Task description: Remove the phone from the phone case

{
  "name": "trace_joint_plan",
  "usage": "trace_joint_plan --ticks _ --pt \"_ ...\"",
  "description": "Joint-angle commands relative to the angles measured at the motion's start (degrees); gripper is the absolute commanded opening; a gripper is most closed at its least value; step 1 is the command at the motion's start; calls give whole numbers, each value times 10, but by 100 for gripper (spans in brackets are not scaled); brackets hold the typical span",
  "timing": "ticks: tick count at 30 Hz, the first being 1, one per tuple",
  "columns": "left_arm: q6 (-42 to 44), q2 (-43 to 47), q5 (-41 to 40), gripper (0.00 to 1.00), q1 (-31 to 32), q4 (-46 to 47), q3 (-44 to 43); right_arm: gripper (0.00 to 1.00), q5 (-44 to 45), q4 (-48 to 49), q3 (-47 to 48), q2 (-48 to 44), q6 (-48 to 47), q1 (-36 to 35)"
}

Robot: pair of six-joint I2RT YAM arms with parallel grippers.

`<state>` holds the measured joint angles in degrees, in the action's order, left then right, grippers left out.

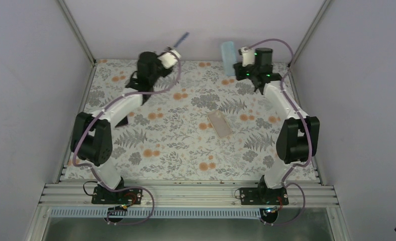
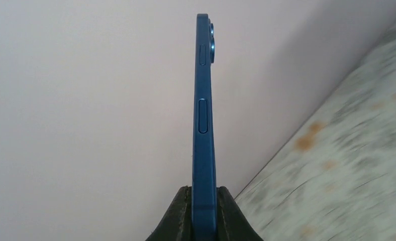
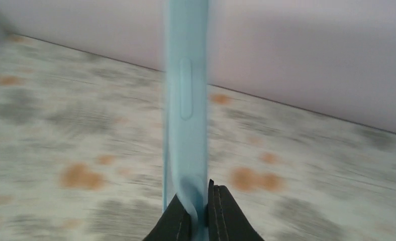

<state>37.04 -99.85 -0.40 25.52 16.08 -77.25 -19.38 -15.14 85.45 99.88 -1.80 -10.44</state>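
The dark blue phone (image 2: pixel 204 125) stands edge-on between my left gripper's (image 2: pixel 204 193) fingers, side buttons and camera bump showing; the gripper is shut on its lower end. In the top view the phone (image 1: pixel 182 38) hangs raised at the back left, clear of the table, with the left gripper (image 1: pixel 175 46) under it. The light blue phone case (image 3: pixel 186 100) is pinched by one wall in my right gripper (image 3: pixel 198 193), which is shut on it. Held up at the back right, the case (image 1: pixel 228 57) is apart from the phone, beside the right gripper (image 1: pixel 237 61).
A pale, flat rectangular item (image 1: pixel 219 123) lies on the floral tablecloth (image 1: pixel 176 145) near the middle. White walls close in the back and both sides. The two arms stretch toward the back edge of the table.
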Motion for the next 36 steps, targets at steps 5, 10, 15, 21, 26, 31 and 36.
trace_joint_plan --ticks 5,10,15,21,26,31,36 --pt "55 90 -61 2 -57 -94 54 3 4 -143 28 -16 -149 96" --pt "113 118 -207 2 11 -164 144 4 -135 -407 73 22 -236 118" --pt "146 168 -340 2 122 -194 285 4 -164 -480 -77 -18 -320 156" --pt "119 155 -417 2 217 -198 376 4 -141 -441 -202 -36 -354 203" --pt "101 111 -382 6 250 -251 373 11 -117 -398 -240 -15 -355 228" --pt "105 125 -281 100 293 -340 366 99 -64 -371 -238 -30 -343 247" --pt "80 162 15 100 293 -575 238 100 13 -373 -192 -113 -330 248"
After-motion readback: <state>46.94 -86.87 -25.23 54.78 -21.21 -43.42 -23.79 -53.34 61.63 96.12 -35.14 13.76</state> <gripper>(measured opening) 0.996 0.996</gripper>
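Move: The blue phone is in the left hand and the light-blue phone case in the right. The phone's empty spot is about 16 cm back, 4 cm left and 30 cm below the left hand; the black phone lies 29 cm left and 6 cm beyond that spot. The case's spot is about 20 cm back, 10 cm right and 25 cm below the right hand; the beige case lies 15 cm left and 5 cm beyond that spot. The left hand swings the already freed phone about 10 cm farther left, then draws it back and down some 25 cm each, tipping its fingers steeply downward and opening them wide to let go. Meanwhile the right hand swings the case 10 cm right, then back and down about 20 cm each, turns fingers-down, opens and eases off rightward. ##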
